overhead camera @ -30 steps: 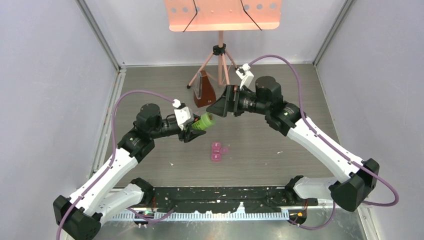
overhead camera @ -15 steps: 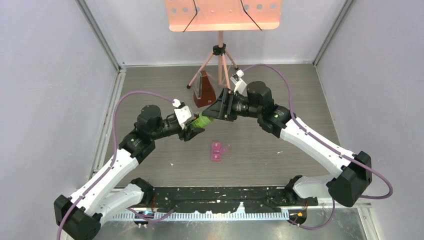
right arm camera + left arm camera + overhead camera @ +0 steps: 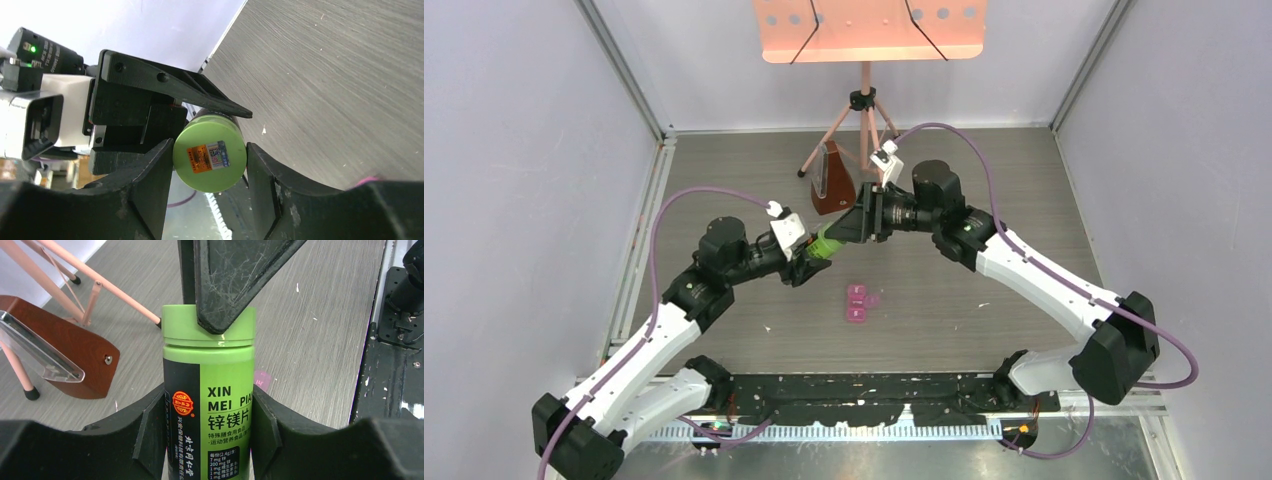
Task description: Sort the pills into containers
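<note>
A green cylindrical bottle (image 3: 828,243) with a label hangs tilted above the table, and my left gripper (image 3: 812,256) is shut on its body (image 3: 207,390). My right gripper (image 3: 852,230) meets it from the other side. In the right wrist view its fingers press on both sides of the green cap (image 3: 210,159). The pink pill box (image 3: 857,303) lies on the table just below and to the right of the bottle. A corner of the pill box (image 3: 262,379) shows behind the bottle. No pills show in any view.
A brown metronome (image 3: 832,186) stands behind the grippers, beside the pink tripod (image 3: 865,125) of a music stand. A black mat (image 3: 874,398) runs along the near edge. White specks dot the wood-grain table (image 3: 984,300). Walls close in left, right and back.
My right arm has moved left to the bottle, and its jaws have narrowed from wide open onto the cap. The left gripper with the bottle has shifted slightly to the front and left.
</note>
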You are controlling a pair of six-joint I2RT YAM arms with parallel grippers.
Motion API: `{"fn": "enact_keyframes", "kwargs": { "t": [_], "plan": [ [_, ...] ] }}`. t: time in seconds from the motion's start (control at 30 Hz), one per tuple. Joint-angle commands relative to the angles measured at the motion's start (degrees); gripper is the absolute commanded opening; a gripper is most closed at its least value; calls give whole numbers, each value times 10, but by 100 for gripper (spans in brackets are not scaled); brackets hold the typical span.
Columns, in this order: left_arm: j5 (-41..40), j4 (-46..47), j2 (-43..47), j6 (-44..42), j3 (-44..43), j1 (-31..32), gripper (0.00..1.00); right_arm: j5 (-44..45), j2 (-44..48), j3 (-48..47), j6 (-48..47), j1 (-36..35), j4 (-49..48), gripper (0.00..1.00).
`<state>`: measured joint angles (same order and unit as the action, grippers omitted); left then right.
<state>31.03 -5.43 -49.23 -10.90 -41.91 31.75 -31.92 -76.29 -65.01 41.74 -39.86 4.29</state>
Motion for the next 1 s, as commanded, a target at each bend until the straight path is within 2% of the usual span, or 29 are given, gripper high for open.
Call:
{"fn": "enact_keyframes", "kwargs": {
  "t": [0.0,0.23,0.33,0.4,0.5,0.57,0.6,0.67,0.73,0.77,0.87,0.97],
  "plan": [
    [-9,51,12,13,9,1,0,-66,-9,0,-113,0,-39,41],
    [86,38,23,16,12,1,0,-212,3,25,-316,11,-110,42],
    [92,46,26,22,18,1,0,-275,6,37,-367,14,-146,41],
    [105,45,26,6,18,1,0,-293,-5,39,-387,20,-166,40],
    [149,11,17,-28,0,0,0,-286,-17,29,-437,21,-144,40],
    [183,-36,2,-52,-21,1,0,-250,-14,26,-446,21,-129,53],
    [192,-54,-6,-60,-32,1,0,-204,-9,23,-447,21,-103,73],
    [161,-59,-14,-59,-41,1,0,-150,-4,5,-428,21,-60,100],
    [118,-33,-13,-54,-33,1,0,-120,-6,-21,-352,22,-20,96],
    [98,-14,-11,-55,-25,1,0,-115,-9,-28,-326,22,-17,95],
    [46,38,-11,-59,-9,1,0,-46,-13,-25,-164,21,-19,95],
    [10,51,-22,-64,-12,1,0,9,-20,-23,-56,20,20,95]
  ]
}}
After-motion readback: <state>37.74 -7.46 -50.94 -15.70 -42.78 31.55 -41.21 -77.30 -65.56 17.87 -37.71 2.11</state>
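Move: The right fingers are closed on the green bottle's cap, right at their hand point; the left hand grips the bottle below, with the cap about 2 cm ahead, 3 cm right and 3 cm above it. From the right hand, the pink pill box lies on the table about 5 cm back, 7 cm right and 26 cm down, and the brown metronome some 24 cm ahead, 2 cm left and 19 cm down. Drawing back 3 cm, right unscrews the cap some 50 degrees, opens, swings forward again; left follows, gripping the bottle. ##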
